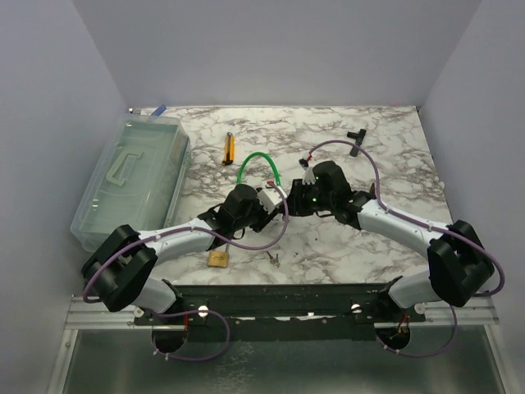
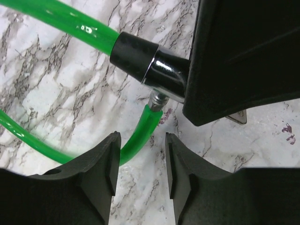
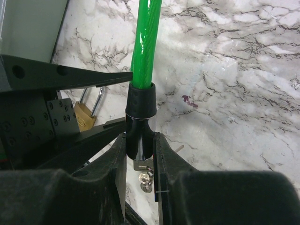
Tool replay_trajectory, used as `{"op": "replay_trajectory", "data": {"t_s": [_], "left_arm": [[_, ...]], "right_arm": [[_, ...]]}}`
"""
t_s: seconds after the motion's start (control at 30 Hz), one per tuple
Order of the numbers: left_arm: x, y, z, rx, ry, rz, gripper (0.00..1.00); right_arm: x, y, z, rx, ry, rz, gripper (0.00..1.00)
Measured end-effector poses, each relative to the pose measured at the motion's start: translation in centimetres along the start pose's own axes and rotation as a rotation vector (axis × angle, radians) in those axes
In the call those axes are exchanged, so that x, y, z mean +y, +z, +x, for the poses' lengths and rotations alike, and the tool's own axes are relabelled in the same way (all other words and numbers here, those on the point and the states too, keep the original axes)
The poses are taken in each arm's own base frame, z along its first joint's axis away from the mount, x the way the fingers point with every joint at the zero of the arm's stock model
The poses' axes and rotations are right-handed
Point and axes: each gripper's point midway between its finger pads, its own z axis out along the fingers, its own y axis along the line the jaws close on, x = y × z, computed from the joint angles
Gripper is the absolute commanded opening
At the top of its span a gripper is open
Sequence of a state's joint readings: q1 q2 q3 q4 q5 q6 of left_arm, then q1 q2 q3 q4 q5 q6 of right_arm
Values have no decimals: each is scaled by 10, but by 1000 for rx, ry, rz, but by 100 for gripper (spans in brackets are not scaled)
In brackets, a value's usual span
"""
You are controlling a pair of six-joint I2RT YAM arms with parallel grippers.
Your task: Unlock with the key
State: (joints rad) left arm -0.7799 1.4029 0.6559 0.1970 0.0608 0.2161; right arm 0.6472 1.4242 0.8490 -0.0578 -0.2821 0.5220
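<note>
A green cable lock [image 1: 254, 160] lies mid-table. My right gripper [image 3: 139, 140] is shut on its black and chrome lock head [image 3: 139, 126]. A flat silvery tab [image 3: 139, 164] shows right under that head, and the same tab [image 2: 236, 117] pokes out beneath the right finger; I cannot tell if it sits in the lock. Two tiny silvery keys lie near the front edge. My left gripper [image 2: 140, 140] is open just short of the head [image 2: 159, 75], nothing between its pads. The cable's metal-tipped end [image 2: 157, 99] meets the head's side.
A brass padlock [image 1: 217, 258] lies near the front edge, also seen behind the left arm [image 3: 84, 116]. A clear plastic box [image 1: 135, 176] stands at the left. A yellow and black tool [image 1: 229, 148] and a small black part [image 1: 355, 135] lie at the back.
</note>
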Motion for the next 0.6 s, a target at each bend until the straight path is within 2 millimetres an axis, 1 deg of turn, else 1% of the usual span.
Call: {"op": "replay_trajectory", "data": {"t_s": [0.13, 0.2, 0.23, 0.27, 0.33, 0.6], "left_arm": [[0, 5, -5, -18, 47, 2, 39], [1, 7, -6, -27, 66, 0, 33], [2, 8, -7, -32, 76, -1, 27], [2, 9, -8, -38, 85, -3, 20], [3, 11, -10, -44, 101, -4, 1], [1, 15, -13, -63, 155, 1, 0]], "right_arm": [[1, -1, 0, -1, -1, -5, 0], [1, -1, 0, -2, -1, -5, 1], [1, -1, 0, -1, -1, -5, 1], [1, -1, 0, -1, -1, -6, 0], [2, -1, -1, -4, -3, -7, 0], [1, -4, -5, -19, -12, -7, 0]]}}
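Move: Just ahead and to the right of the left fingertips, about 2 cm each way and roughly 1 cm higher, is the green cable's plug end, some 3 cm below the right fingers and about 1 cm ahead and 1 cm left of them. From the left hand, the lock barrel is about 2 cm ahead, 3 cm right and 4 cm up; the key in it 1 cm back, 4 cm right and 3 cm up. The loose keys lie straight back some 13 cm, 8 cm down. Easing right and forward about 2 cm in all, the left hand brings its half-open fingers around the green cable end just below the metal plug and closes them, pinching it between the tips, while the wrist tips the fingers up and swings slightly clockwise, under 10 degrees. The right hand stays nearly in place, still gripping the lock barrel. ##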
